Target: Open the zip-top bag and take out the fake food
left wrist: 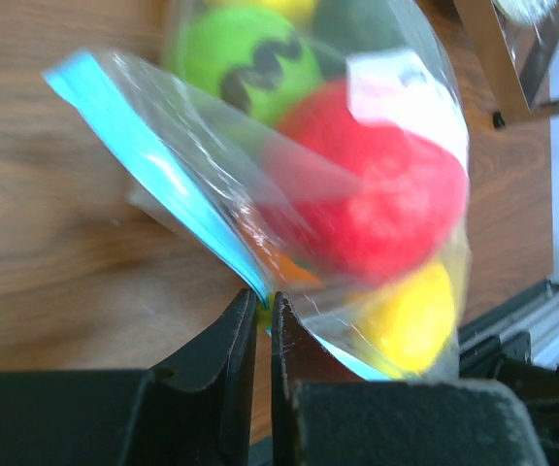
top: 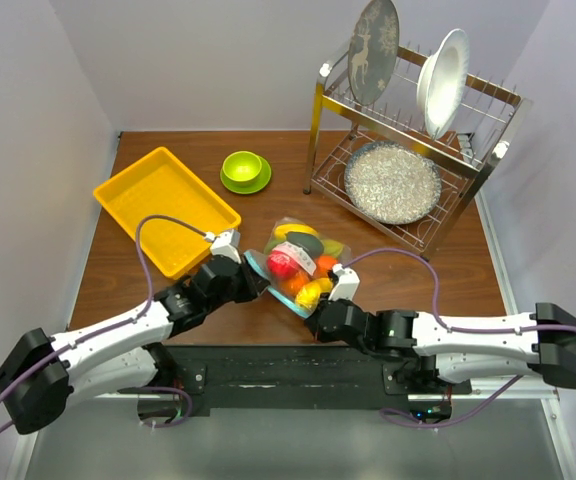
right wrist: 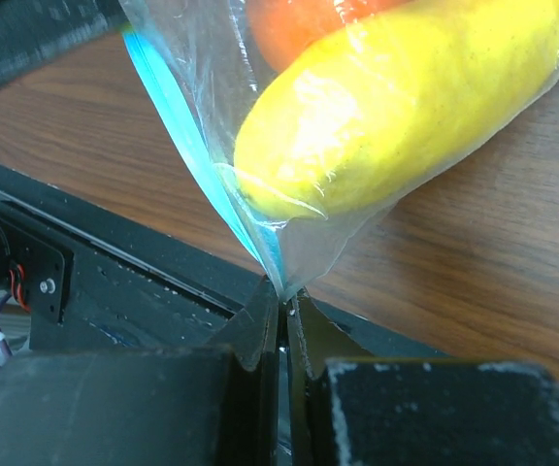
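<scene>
The clear zip-top bag (top: 298, 258) sits between the arms at mid-table, its teal zip strip (left wrist: 153, 165) facing the near left. Inside is the fake food: a red piece (left wrist: 377, 194), a green one (left wrist: 250, 63), a yellow one (right wrist: 396, 107) and an orange one (right wrist: 299, 24). My left gripper (left wrist: 263, 301) is shut on the zip strip near its middle. My right gripper (right wrist: 284, 296) is shut on the bag's near corner, where the strip ends. In the right wrist view the bag rests on the wooden table, its corner held up.
A yellow tray (top: 163, 205) lies at the back left. A lime-green bowl on its saucer (top: 244, 168) stands behind the bag. A metal dish rack (top: 408, 140) with plates and a silver pan (top: 391, 180) fills the back right. The black base rail (top: 298, 365) runs along the near edge.
</scene>
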Motion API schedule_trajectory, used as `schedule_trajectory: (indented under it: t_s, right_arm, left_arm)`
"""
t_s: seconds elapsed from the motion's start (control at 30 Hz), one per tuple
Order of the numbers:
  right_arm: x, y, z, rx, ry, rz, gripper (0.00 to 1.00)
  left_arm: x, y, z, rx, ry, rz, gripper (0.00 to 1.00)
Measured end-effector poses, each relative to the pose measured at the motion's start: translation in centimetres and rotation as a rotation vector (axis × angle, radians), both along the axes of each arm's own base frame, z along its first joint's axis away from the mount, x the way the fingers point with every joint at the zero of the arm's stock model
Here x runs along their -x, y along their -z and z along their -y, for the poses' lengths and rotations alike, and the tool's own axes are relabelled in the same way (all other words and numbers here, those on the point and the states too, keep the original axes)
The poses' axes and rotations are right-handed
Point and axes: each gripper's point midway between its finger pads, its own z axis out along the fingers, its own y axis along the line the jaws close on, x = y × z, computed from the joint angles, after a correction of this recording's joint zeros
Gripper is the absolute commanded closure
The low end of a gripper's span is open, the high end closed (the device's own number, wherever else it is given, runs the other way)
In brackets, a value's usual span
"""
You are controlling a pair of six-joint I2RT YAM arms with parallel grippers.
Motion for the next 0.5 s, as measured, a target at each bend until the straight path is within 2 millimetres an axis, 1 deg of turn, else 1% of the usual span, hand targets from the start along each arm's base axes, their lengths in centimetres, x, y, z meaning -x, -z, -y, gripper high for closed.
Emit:
schedule_trajectory:
  t_s: [0.13, 0.23, 0.33, 0.4, 0.47, 0.5]
  right_arm:
    - [0.1, 0.2, 0.7, 0.005, 0.006, -0.001, 1.0]
    - [0.1, 0.3, 1.4, 0.013, 0.016, 0.003, 1.0]
    - [0.1, 0.2, 1.8, 0.013, 0.02, 0.003, 1.0]
    - [0.0, 0.0, 1.7, 0.0, 0.022, 0.008, 1.0]
    - [0.0, -0.1, 1.6, -0.004, 0.022, 0.009, 1.0]
    - [0.0, -0.1, 1.6, -0.001, 0.02, 0.01, 1.0]
  left_arm:
    - [-2.1, -0.1, -2.1, -0.024, -0.079, 0.005, 1.0]
    - [-4.2, -0.2, -4.6, -0.058, -0.159, 0.009, 1.0]
    - [-5.6, -0.2, -6.7, -0.077, -0.215, 0.008, 1.0]
    - [-5.8, 0.0, -7.1, -0.078, -0.211, -0.004, 1.0]
    - [-5.9, 0.3, -7.1, -0.084, -0.191, -0.015, 1.0]
    - [-5.9, 0.3, -6.9, -0.086, -0.178, -0.017, 0.98]
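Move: The left hand already pinches the zip partway along; the zip's far left end lies about 8 cm ahead and 3 cm left, level with it. The red tomato is some 6 cm ahead and 4 cm right, the yellow fruit 11 cm right and level fore-and-aft, both about 4 cm lower. From the right hand, which holds the zip's near corner, that far end is roughly 16 cm ahead and 15 cm left. Left fingers pull the slider about 9 cm left and forward to the zip's far end; right keeps its corner. ##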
